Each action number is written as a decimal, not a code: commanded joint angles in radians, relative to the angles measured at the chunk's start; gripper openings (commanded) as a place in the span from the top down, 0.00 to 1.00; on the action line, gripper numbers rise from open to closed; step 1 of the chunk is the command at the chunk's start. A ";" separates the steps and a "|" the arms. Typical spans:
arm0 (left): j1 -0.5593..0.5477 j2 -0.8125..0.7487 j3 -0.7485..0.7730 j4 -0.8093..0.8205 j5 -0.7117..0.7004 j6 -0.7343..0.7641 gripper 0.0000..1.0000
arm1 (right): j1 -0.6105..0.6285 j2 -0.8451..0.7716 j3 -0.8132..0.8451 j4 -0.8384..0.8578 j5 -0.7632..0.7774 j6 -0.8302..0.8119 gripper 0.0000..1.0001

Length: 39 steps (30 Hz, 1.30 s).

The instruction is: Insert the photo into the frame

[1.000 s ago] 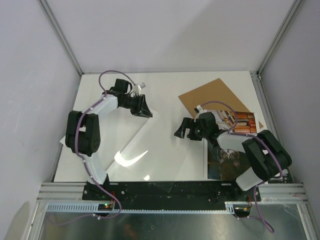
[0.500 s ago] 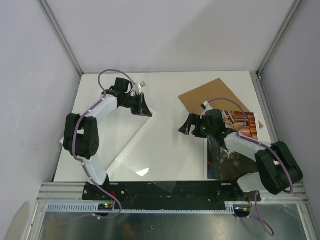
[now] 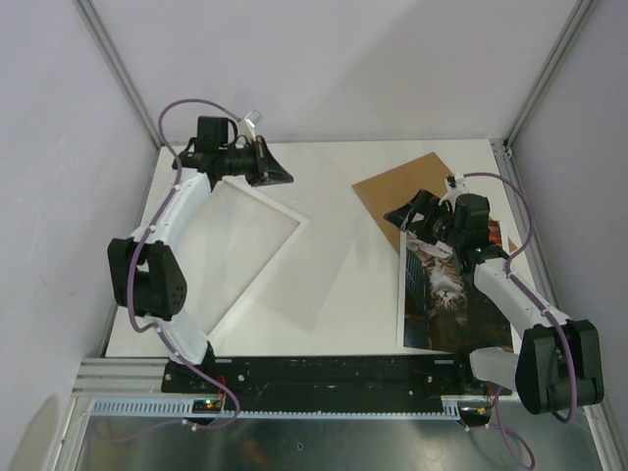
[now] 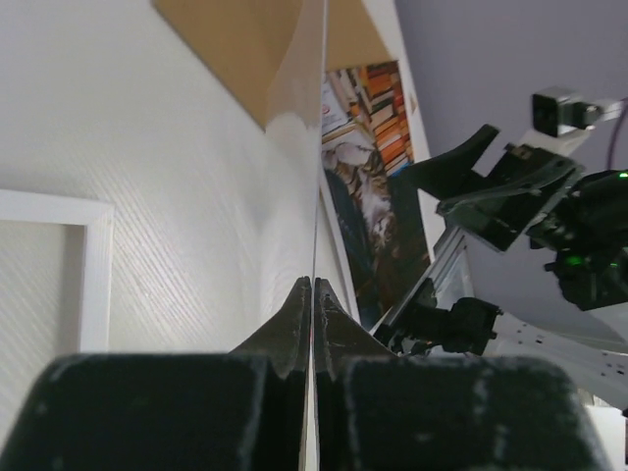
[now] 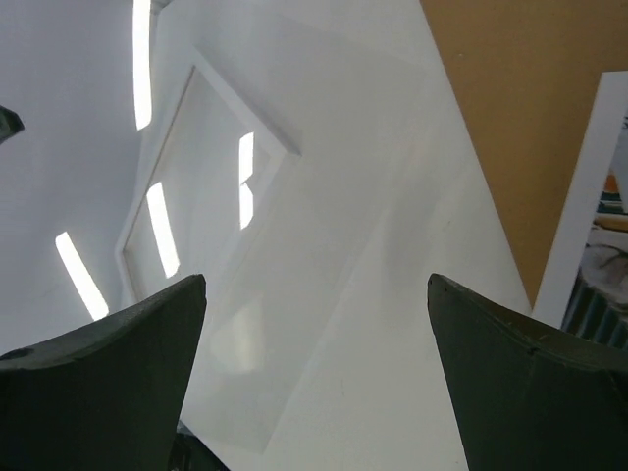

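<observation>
The white frame (image 3: 280, 208) lies flat on the left of the table, also seen as the frame (image 4: 93, 257) and the frame (image 5: 257, 120). My left gripper (image 3: 278, 177) hovers past its far corner, shut on the edge of a thin clear sheet (image 4: 294, 98) that runs edge-on from the left gripper (image 4: 313, 287). The sheet (image 5: 324, 294) slopes down toward the table middle. The cat photo (image 3: 451, 294) lies at the right; the photo (image 4: 368, 196) shows beyond the sheet. My right gripper (image 3: 407, 216) is open above the photo's far left corner; nothing is between the right gripper (image 5: 316, 285) fingers.
A brown backing board (image 3: 412, 186) lies at the back right, partly under the photo's far end; the board (image 5: 530, 108) is close by the right gripper. Pale walls enclose the table on three sides. The metal rail with the arm bases (image 3: 334, 373) runs along the near edge.
My left gripper shut on the clear sheet and carried its edge back and up, away from the frame. The right arm swung right and back, uncovering the photo.
</observation>
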 commanded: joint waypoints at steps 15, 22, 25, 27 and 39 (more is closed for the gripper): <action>0.137 -0.256 -0.035 0.338 0.100 -0.454 1.00 | 0.071 0.123 0.029 0.505 -0.240 0.186 0.00; 0.156 -0.285 -0.038 0.442 0.111 -0.579 1.00 | 0.113 0.223 0.030 0.745 -0.272 0.251 0.01; 0.158 -0.292 -0.057 0.498 0.117 -0.634 1.00 | 0.133 0.274 0.042 0.848 -0.285 0.294 0.01; 0.160 -0.296 -0.071 0.541 0.123 -0.666 1.00 | 0.144 0.309 0.054 0.899 -0.295 0.320 0.01; 0.194 -0.286 -0.148 0.744 0.179 -0.796 1.00 | 0.167 0.359 0.066 1.163 -0.346 0.530 0.01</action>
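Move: The left gripper already pinches the clear sheet at its corner; the sheet's middle lies some 12 cm back, 4 cm right and 8 cm below it. The frame's middle is about 7 cm back, 17 cm left and 23 cm down. From the open right gripper, the sheet's middle lies about 22 cm left, 6 cm back and 2 cm lower; the photo 12 cm right, 6 cm back, and the brown board 7 cm right, 14 cm ahead, both about 17 cm below. Bring the left gripper up about 16 cm and slightly left, keeping its pinch on the clear sheet and levelling its downward-pointing fingers, so the sheet rises farther above the frame. Meanwhile swing the wide-open right gripper some 11 cm left and then also upward towards the sheet's free edge, turning its fingers leftward and up to level; don't close them yet. ##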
